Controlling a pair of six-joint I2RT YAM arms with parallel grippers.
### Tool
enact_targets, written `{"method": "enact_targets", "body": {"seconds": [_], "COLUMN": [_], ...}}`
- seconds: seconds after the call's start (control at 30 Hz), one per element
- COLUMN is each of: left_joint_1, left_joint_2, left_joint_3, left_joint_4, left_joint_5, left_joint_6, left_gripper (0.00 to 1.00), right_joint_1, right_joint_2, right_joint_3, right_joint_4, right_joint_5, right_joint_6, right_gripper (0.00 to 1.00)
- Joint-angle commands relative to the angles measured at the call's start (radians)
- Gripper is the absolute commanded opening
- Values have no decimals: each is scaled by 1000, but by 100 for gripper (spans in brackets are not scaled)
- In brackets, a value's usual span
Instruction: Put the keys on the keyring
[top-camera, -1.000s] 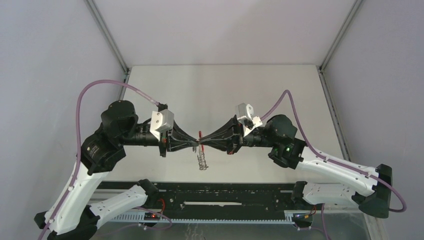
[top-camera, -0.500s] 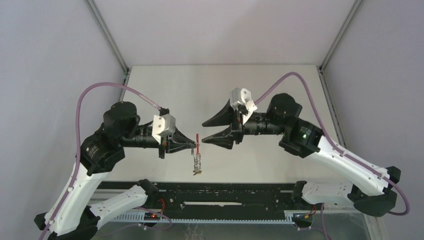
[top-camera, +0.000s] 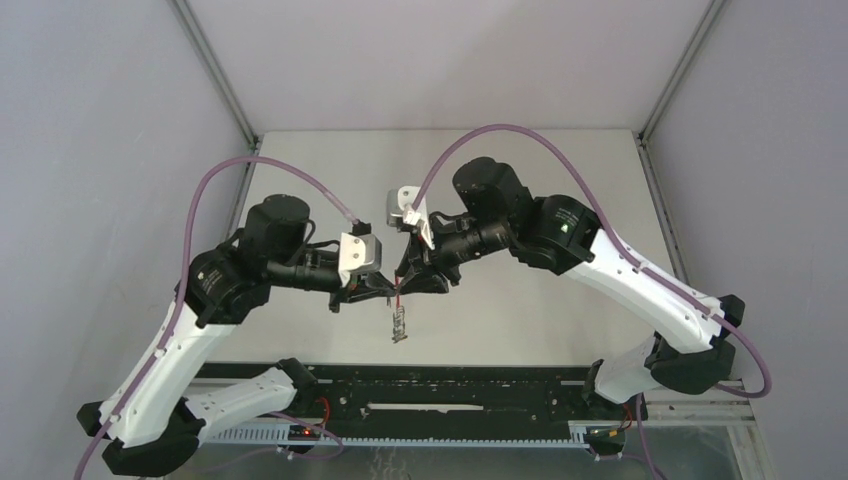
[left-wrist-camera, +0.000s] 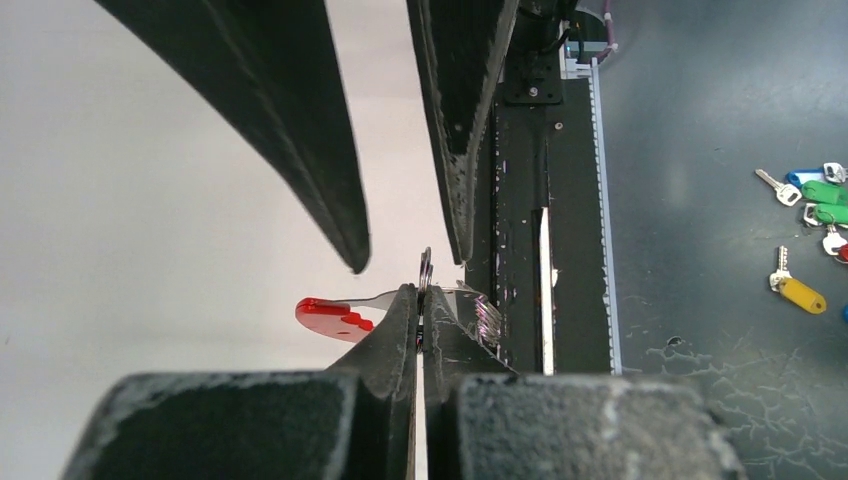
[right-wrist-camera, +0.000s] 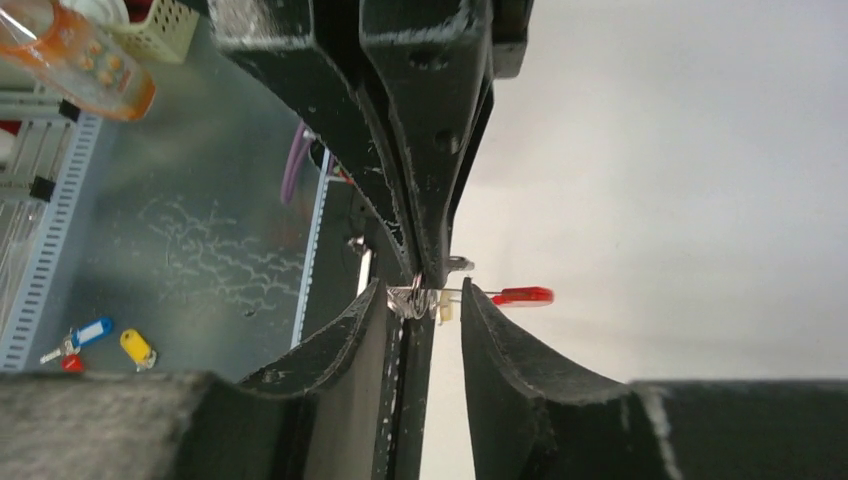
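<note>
The keyring (top-camera: 399, 322) hangs above the table's near middle, its red band (left-wrist-camera: 325, 312) on one side and a bunch of silver wire rings (left-wrist-camera: 487, 312) on the other. My left gripper (left-wrist-camera: 421, 292) is shut on one wire ring. My right gripper (right-wrist-camera: 425, 298) comes at it from the far side. It stands open, with the wire rings (right-wrist-camera: 408, 300) and a small pale tag (right-wrist-camera: 445, 312) between its fingers. The red band (right-wrist-camera: 522, 295) sticks out past the right finger. I cannot single out the keys in the bunch.
The pale table (top-camera: 500, 180) lies under both arms, with a black rail (top-camera: 440, 395) along its near edge. On the dark floor beyond the rail lie loose keys with yellow (left-wrist-camera: 802, 296), green (left-wrist-camera: 822, 193) and blue (right-wrist-camera: 88, 333) tags. An orange bottle (right-wrist-camera: 85, 55) is nearby.
The right gripper opened and pulled away from the keyring. Its arm then swung left and over, and its open fingers are back around the rings. The left gripper kept its grip.
</note>
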Motion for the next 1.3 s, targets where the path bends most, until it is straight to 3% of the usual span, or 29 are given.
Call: {"method": "enact_targets", "body": {"seconds": [0.0,0.1,0.67,0.77,0.87,0.97,1.1,1.17,1.27], "left_joint_1": [-5,-6,-5,-6,-5,-5,-6,-5,-6], "left_joint_2": [-16,-19,-29,-31,-37,-44,-48,-49,-46], "left_joint_3": [53,52,53,53,53,40,41,55,86], "left_joint_4": [38,40,56,60,60,58,49,39,28], "left_joint_5": [-15,-12,5,10,13,15,11,-11,-45], "left_joint_6": [0,-5,-22,-23,-20,-11,8,25,43], "left_gripper": [0,0,0,0,0,0,39,45,45], "right_joint_1": [28,30,37,35,30,18,-15,-40,-77], "right_joint_2": [4,14,62,71,69,56,-1,-56,-157], "right_joint_3": [73,85,111,117,117,110,53,-34,-184], "right_joint_4": [-92,-100,-95,-94,-88,-70,37,147,374], "right_joint_5": [30,40,33,25,17,15,24,9,-33], "right_joint_6": [-50,-55,-45,-42,-42,-38,8,54,148], "right_gripper": [38,34,29,20,1,0,0,0,0]}}
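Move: The keyring's small metal ring is still pinched in the left fingers, right at the left hand point, and lies about 2 cm below and 1 cm to the left of the right hand's half-open fingers, roughly level fore-and-aft. From the left hand, the keyring's red handle sits some 3 cm ahead and 2 cm below; its ring-laden end is about 5 cm back and 3 cm below, neither noticeably to one side. The metal ring is passed from left to right: while the left fingers keep their pinch, the right hand eases down about 1.5 cm over it and shuts its fingers on it. With the right grip closed, the left fingers open to nearly half and the left hand edges up about a centimetre; the right hand then carries the ring forward roughly 2 cm. ##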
